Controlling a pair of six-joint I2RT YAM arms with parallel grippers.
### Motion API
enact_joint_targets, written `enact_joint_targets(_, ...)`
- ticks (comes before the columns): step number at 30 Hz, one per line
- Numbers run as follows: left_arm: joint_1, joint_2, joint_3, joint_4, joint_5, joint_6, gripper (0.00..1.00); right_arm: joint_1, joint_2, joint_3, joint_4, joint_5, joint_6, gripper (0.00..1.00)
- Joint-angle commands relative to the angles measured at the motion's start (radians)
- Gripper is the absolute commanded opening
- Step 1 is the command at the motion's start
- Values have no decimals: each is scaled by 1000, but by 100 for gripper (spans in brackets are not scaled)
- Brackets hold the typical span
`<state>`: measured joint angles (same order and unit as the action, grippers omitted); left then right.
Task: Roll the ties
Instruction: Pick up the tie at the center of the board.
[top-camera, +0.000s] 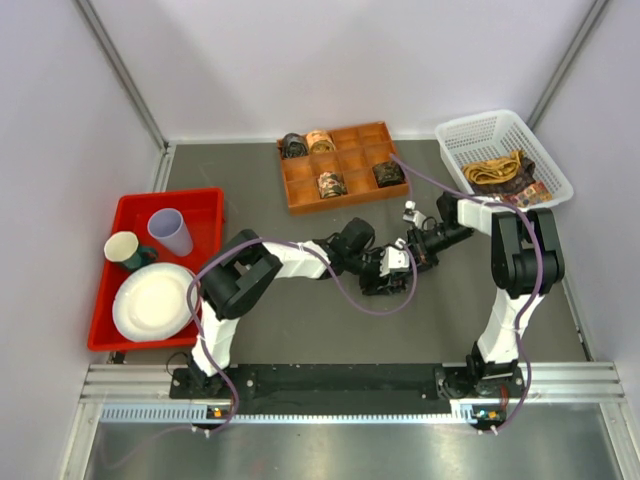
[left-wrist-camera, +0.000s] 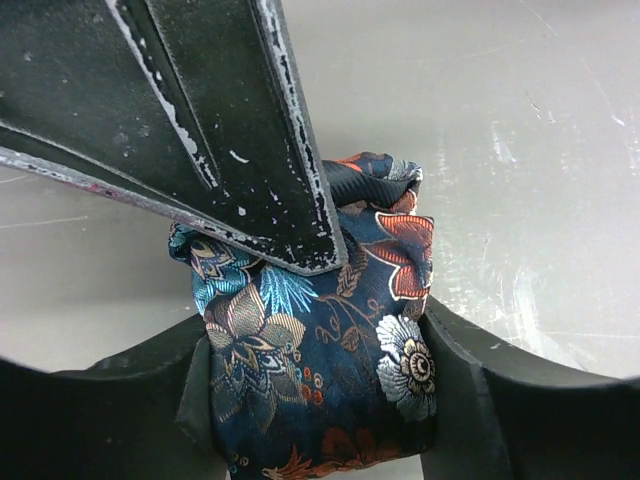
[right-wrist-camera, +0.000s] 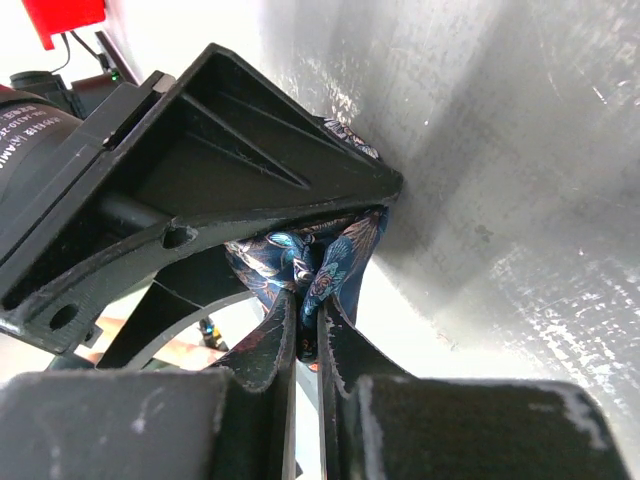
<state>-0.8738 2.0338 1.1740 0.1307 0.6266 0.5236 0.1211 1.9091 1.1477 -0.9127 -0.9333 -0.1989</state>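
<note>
A dark blue floral tie (left-wrist-camera: 320, 370), rolled into a small coil, sits at the middle of the table where both grippers meet. My left gripper (left-wrist-camera: 320, 410) has its two black pads (left-wrist-camera: 470, 400) pressed against the coil's two sides. My right gripper (right-wrist-camera: 308, 300) comes in from the other side, its thin fingers shut on the fabric at the coil's centre (right-wrist-camera: 345, 255). In the left wrist view those right fingers (left-wrist-camera: 200, 130) cover the top of the coil. From the top camera the two grippers (top-camera: 395, 262) hide the coil.
An orange compartment tray (top-camera: 350, 200) at the back holds several rolled ties (top-camera: 331, 184). A white basket (top-camera: 455, 130) at the back right holds unrolled ties (top-camera: 500, 172). A red tray (top-camera: 205, 210) on the left carries cups and a plate (top-camera: 152, 302).
</note>
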Motion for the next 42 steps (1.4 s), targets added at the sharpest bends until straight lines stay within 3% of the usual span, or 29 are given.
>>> enact_joint_targets(1, -11, 13, -34, -86, -51, 50, 55, 5, 1, 55, 21, -22, 36, 0)
enact_joint_targets(3, -20, 6, -45, -89, -68, 59, 47, 5, -1, 58, 25, -9, 52, 0)
enact_joint_targets(5, -25, 6, -50, -91, -82, 62, 49, 5, 1, 61, 21, -7, 52, 0)
enact_joint_targets(8, -25, -4, -56, -86, -113, 47, 99, 6, -8, 61, 12, 5, 50, 0)
enact_joint_targets(19, 62, -302, -129, -258, -283, -43, 99, 3, -108, 118, -90, 171, 0, 0)
enact_joint_targets(26, 209, -558, -125, -494, -255, -70, 99, 3, -177, 266, -144, 220, -27, 0)
enact_joint_targets(32, 292, -638, -135, -568, -304, -163, 99, 17, -107, 562, -85, 272, 27, 0)
enact_joint_targets(42, 343, -699, -270, -444, -312, -278, 99, 156, 210, 1131, -74, 560, 32, 0)
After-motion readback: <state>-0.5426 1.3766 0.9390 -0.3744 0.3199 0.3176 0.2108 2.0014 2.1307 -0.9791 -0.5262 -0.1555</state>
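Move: The rolled tie is already between both my hands. It sits about at my left hand's finger pads, and for my right hand some 3 cm to the left and 3 cm lower. From my right hand the orange tray's middle lies about 25 cm ahead and 15 cm left, at about the rolled tie's height. The dark tie in its near right cell is 24 cm ahead and 4 cm left, and the floral tie 21 cm ahead and 17 cm left. I open my left fingers and let go of the rolled tie, then pull that hand away some 20 cm to the left, rising as it goes and dipping a little at the end. My right hand keeps its pinch, edges slightly right, then sweeps about 20 cm forward and nearly as far up towards the orange tray, its fingers swinging forward by around 50 degrees. ##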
